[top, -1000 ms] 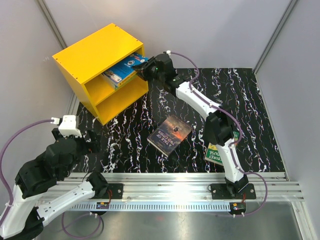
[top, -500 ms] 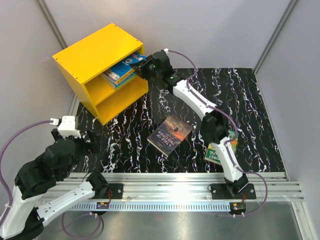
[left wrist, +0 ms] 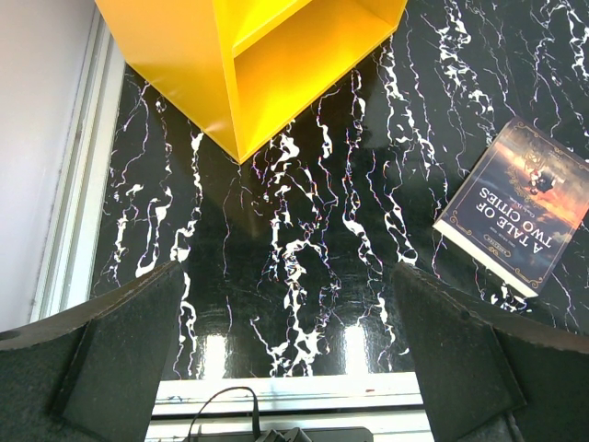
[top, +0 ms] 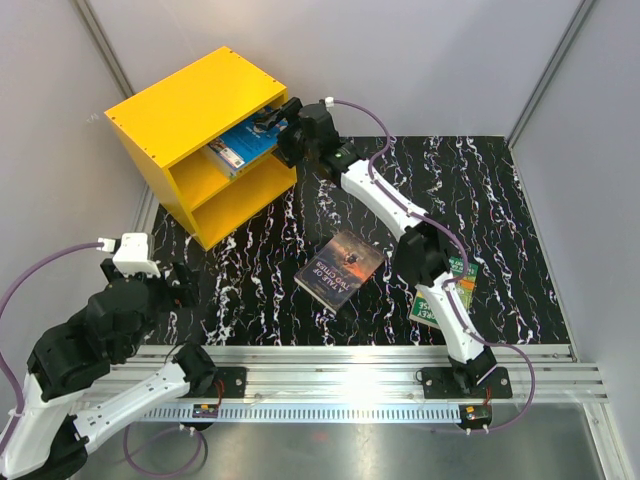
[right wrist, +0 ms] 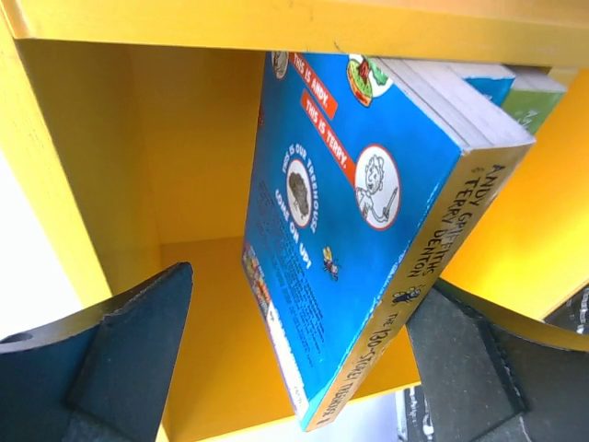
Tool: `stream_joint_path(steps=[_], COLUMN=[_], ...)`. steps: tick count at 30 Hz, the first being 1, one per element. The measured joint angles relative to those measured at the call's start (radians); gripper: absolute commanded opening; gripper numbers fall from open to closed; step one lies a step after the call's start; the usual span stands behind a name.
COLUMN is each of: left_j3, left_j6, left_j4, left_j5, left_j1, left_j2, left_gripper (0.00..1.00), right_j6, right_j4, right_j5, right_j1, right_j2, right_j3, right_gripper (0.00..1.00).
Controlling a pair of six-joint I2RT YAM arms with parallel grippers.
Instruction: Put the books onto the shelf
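The yellow shelf (top: pixel 180 110) stands at the back left. My right gripper (top: pixel 274 120) is at its upper compartment, open. Between its fingers lies a bright blue book (right wrist: pixel 340 230) with a yellow spine; the spine is close to the right finger (right wrist: pixel 488 378), and a wide gap separates it from the left one. This blue book (top: pixel 243 140) rests on another blue book (right wrist: pixel 492 81) inside the shelf (right wrist: pixel 184 138). A dark book (top: pixel 340 269) lies flat mid-table. A green book (top: pixel 432 305) lies partly under my right arm. My left gripper (left wrist: pixel 290 368) hangs open and empty over the near left table.
The shelf's lower compartment (left wrist: pixel 304 64) shows nothing in it. The dark book (left wrist: pixel 520 207) lies to the right of my left gripper. An aluminium rail (top: pixel 350 365) runs along the near edge. Grey walls close in the back and both sides.
My right gripper has pushed a little further toward the shelf and opened, letting go of the blue book in the upper compartment. The left arm has not moved.
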Motion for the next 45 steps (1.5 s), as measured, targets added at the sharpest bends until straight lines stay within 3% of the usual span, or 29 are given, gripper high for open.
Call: stream_joint_path(steps=[12,18,19,20,23,25,45], left_j3=[0.0,0.0,0.0,0.0,0.0,0.0,0.0], left_j6=[0.0,0.0,0.0,0.0,0.0,0.0,0.0], left_j4=[0.0,0.0,0.0,0.0,0.0,0.0,0.0], left_j5=[0.0,0.0,0.0,0.0,0.0,0.0,0.0], left_j1=[0.0,0.0,0.0,0.0,0.0,0.0,0.0], left_j2=[0.0,0.0,0.0,0.0,0.0,0.0,-0.001], left_gripper=[0.99,0.99,0.99,0.99,0.99,0.99,0.99], right_j6=[-0.1,-0.146,-0.152,-0.157,-0.172,-0.172,-0.168], right_j4=[-0.099,0.013,0.036,0.066,0.118,0.134,0.176], right_j5=[0.007,-0.034,-0.043,-0.051,-0.069,-0.077,-0.105], right_j1=[0.0,0.0,0.0,0.0,0.0,0.001,0.001], right_j2=[-0.092,-0.216,-0.233,-0.248,-0.272,-0.274,-0.226], right_j3=[-0.101,-0.354,-0.396,-0.436,-0.512,-0.523,-0.364], right_gripper=[1.0,0.97,0.92,0.6,0.12,0.05,0.0])
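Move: The right hand's open fingers straddle the blue Treehouse book at the mouth of the upper shelf. The book's middle is about 3 cm ahead, 4 cm left and 3 cm below the hand. The book stack lies right under that book, roughly 6 cm below the hand, and the shelf's right side panel has its front edge some 6 cm right and 3 cm ahead. From the left hand the blue book is about 40 cm ahead, 11 cm right and slightly lower. Already off its grip, the right hand clears the blue book's spine side, drawing back about 5 cm while sinking as much and easing right, rolling some 10 degrees. The fingers shut on nothing; then it climbs about 5 cm with a slight return forward and left, tipping up and ending closed in front of the spine's left end, touch not certain. ##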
